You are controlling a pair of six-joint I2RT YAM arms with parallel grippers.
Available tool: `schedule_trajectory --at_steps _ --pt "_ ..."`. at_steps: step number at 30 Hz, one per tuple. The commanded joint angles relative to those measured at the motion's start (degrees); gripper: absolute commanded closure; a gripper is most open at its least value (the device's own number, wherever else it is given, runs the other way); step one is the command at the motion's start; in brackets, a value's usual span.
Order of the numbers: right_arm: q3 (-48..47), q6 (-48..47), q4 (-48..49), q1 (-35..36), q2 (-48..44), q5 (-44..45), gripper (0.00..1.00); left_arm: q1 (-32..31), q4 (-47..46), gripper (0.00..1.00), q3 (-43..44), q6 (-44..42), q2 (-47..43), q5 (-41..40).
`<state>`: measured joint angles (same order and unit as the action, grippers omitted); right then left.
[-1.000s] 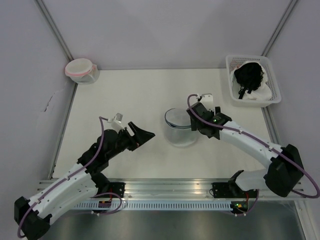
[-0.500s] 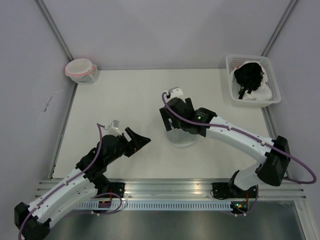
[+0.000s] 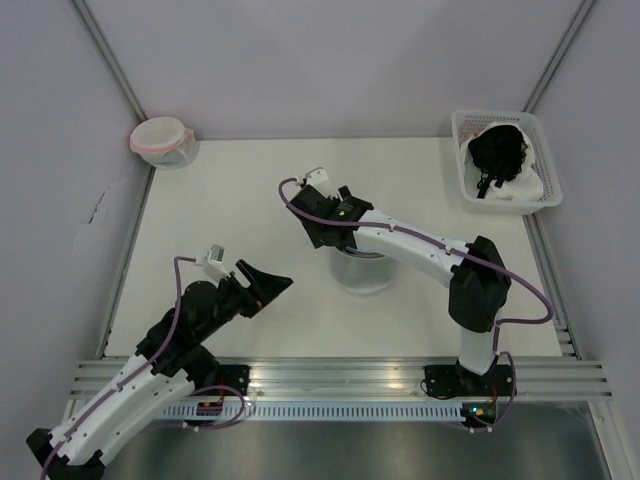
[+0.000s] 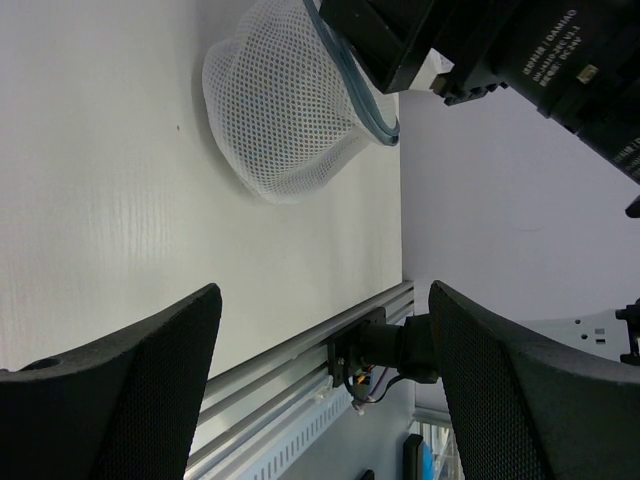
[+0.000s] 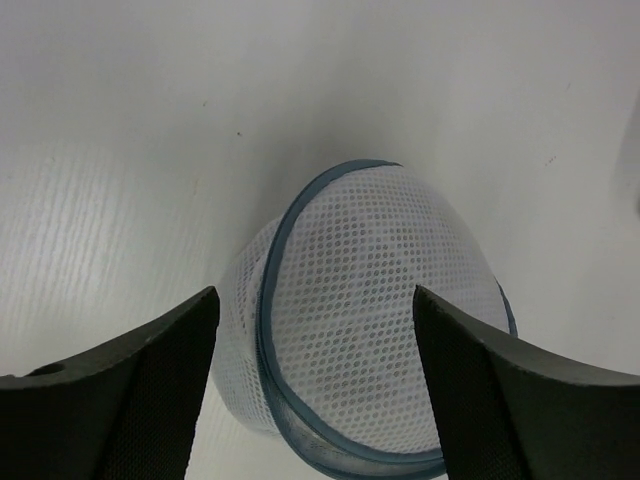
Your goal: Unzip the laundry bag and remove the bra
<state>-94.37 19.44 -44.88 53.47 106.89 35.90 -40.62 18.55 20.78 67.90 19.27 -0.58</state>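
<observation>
The laundry bag (image 3: 364,272), a white mesh pouch with a grey-blue rim, stands on the table's middle, partly under my right arm. Its mesh (image 5: 380,330) looks empty from above, and it also shows from the side (image 4: 285,110). My right gripper (image 3: 320,232) hovers open over the bag's left edge; the bag shows between its spread jaws (image 5: 313,330). My left gripper (image 3: 270,282) is open and empty to the bag's left (image 4: 325,300), apart from it. The bra (image 3: 497,152), black with a thin strap, lies in the slotted basket.
The white slotted basket (image 3: 540,135) sits at the far right corner. A round white pouch with a pink rim (image 3: 160,138) lies at the far left corner. An aluminium rail (image 3: 340,375) runs along the table's near edge.
My right arm has swung left across the bag, its gripper now over the bag's left edge. My left arm has drawn back toward the near left. Both grippers stay open.
</observation>
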Motion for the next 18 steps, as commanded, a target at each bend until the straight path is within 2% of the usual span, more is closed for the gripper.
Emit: schedule_trajectory --at_steps 1,7,10,13,16,17,18 --pt "-2.9 0.4 -4.6 0.1 2.0 4.4 0.19 0.1 1.9 0.12 -0.6 1.3 -1.4 -1.5" --pt "-4.1 0.2 -5.6 0.1 3.2 4.2 0.34 0.1 2.2 0.12 -0.7 1.5 -2.2 -1.9" --pt "-4.1 0.6 -5.9 0.1 3.1 4.4 0.56 0.1 2.4 0.12 -0.7 1.6 -2.7 -2.1" --pt "-3.7 1.1 -6.2 0.1 2.4 5.1 0.86 0.1 2.5 0.12 -0.8 1.7 -3.4 -2.2" --pt "-3.2 1.2 -5.9 0.1 0.9 5.5 0.91 0.1 2.5 0.12 -0.9 1.7 -3.3 -2.1" --pt "-3.0 1.2 -5.9 0.1 -0.1 5.5 0.97 0.1 2.5 0.12 -0.9 1.8 -3.2 -2.2" --pt "-2.8 1.2 -5.8 0.1 -0.5 6.0 0.99 0.1 2.5 0.12 -1.1 1.9 -3.2 -2.1"
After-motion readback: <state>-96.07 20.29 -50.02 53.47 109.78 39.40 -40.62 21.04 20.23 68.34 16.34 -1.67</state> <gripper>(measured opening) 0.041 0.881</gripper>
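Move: The left part of the laundry bag's grey-blue zip edge lies under my right hand, about 1 cm ahead, 2 cm to the left and 2 cm below my open fingers. The bag's body sits some 3 cm back, 2 cm right and 7 cm lower. The white basket stands roughly 22 cm ahead, 40 cm to the right and 9 cm lower. From my left hand that zip edge is about 18 cm ahead, 19 cm right and 4 cm lower. I shut the fingers of my right hand from wide open to almost closed, pinching the left part of the bag's grey-blue zip edge between the tips. As they begin to close I ease about 1.5 cm left and about 1.5 cm down onto that edge, dropping the hand's left side by some 5 degrees, then hold nearly still while they finish. ##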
